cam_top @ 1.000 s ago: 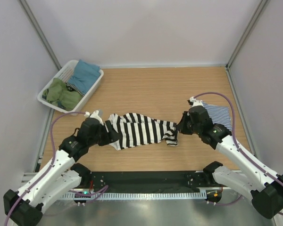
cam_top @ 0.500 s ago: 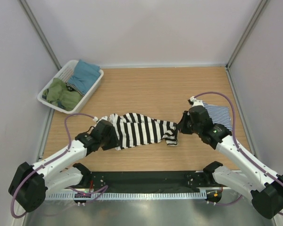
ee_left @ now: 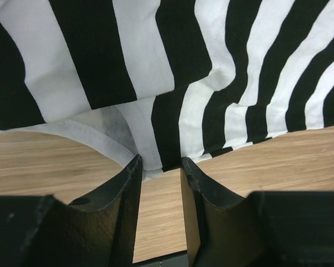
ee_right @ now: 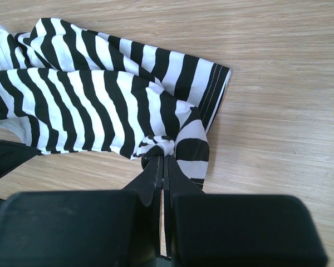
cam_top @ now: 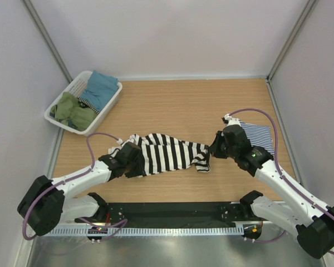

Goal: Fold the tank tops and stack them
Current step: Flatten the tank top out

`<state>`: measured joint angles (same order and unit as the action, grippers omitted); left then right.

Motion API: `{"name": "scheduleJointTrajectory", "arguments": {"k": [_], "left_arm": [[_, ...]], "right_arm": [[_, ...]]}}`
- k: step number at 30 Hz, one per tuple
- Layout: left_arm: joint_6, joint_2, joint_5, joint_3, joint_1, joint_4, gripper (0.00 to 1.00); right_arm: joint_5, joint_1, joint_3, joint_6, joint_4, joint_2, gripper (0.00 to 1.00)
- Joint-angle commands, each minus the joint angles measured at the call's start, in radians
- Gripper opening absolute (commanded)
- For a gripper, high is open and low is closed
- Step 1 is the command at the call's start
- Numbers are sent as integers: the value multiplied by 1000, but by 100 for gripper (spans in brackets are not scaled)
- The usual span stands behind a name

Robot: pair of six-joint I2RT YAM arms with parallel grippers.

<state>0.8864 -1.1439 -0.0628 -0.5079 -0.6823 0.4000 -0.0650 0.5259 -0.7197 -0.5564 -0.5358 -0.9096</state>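
The tank top with broad black-and-white stripes [cam_top: 167,153] lies crumpled in a long band across the middle of the table. My left gripper [cam_top: 138,162] sits low at its left near edge. In the left wrist view its jaws [ee_left: 160,161] stand apart, with the white hem of the cloth [ee_left: 211,55] just between their tips. My right gripper [cam_top: 211,150] is shut on a bunched fold at the right end of the same top [ee_right: 100,100], pinched at the fingertips [ee_right: 164,153]. The thin navy-and-white striped tank top [cam_top: 259,135] lies flat behind the right wrist, partly hidden by it.
A white slatted basket [cam_top: 104,115] at the back left holds teal, green and striped garments. Grey walls close in the table on three sides. A black rail [cam_top: 172,211] runs along the near edge between the arm bases.
My left arm has stretched out low and come down at the near edge of the broad-striped top, and its jaws have narrowed. The right arm and its hold are unchanged.
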Motion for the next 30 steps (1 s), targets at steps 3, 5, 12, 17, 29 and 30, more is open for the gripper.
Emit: {"name": "scheduleJointTrajectory", "arguments": {"k": [3,5,12,17,29,30], "left_arm": [[9,-57,-38,0,-25,-81,28],[6,-62,-32,3,-31,-96,5],[-24,28,-57,-78,-33,-17,0],[-55,47,-51,-170,-33,60,0],[-56,222,158,-296,-31,50,0],[-55,230,176,-300,-31,39,0]], "right_arm": [[-16,-1,-4,-5,31,23,1],[-24,0,-3,-2,28,25,1],[-94,0,-24,12,5,21,1],[-125,-1,-61,15,5,-12,1],[-157,-3,-104,27,8,46,1],[-157,-3,-103,27,5,54,1]]}}
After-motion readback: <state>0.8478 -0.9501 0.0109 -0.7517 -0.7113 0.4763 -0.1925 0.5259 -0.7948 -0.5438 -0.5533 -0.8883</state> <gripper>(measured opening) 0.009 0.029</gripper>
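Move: The left hand, low over the table with fingers still parted, has the tank top's near edge between its tips, barely 1 cm ahead and 1 cm below; the crumpled far side lies about 13 cm ahead and 2 left, the basket roughly 28 ahead and 21 left. From the right hand, which already holds the other end, that near edge lies some 28 cm left, 5 back and 13 below; the folded blue-striped top lies about 10 ahead, 17 right. Left fingers pinch shut on the tank top's near edge at the table, then the left hand lifts it briskly about 13 cm, drifting some 4 cm right towards the right hand, the wrist tilting the fingertips outward by around 20 degrees. The right hand keeps its grip, easing a little right and then rising about 3 cm with a slight forward drift. ##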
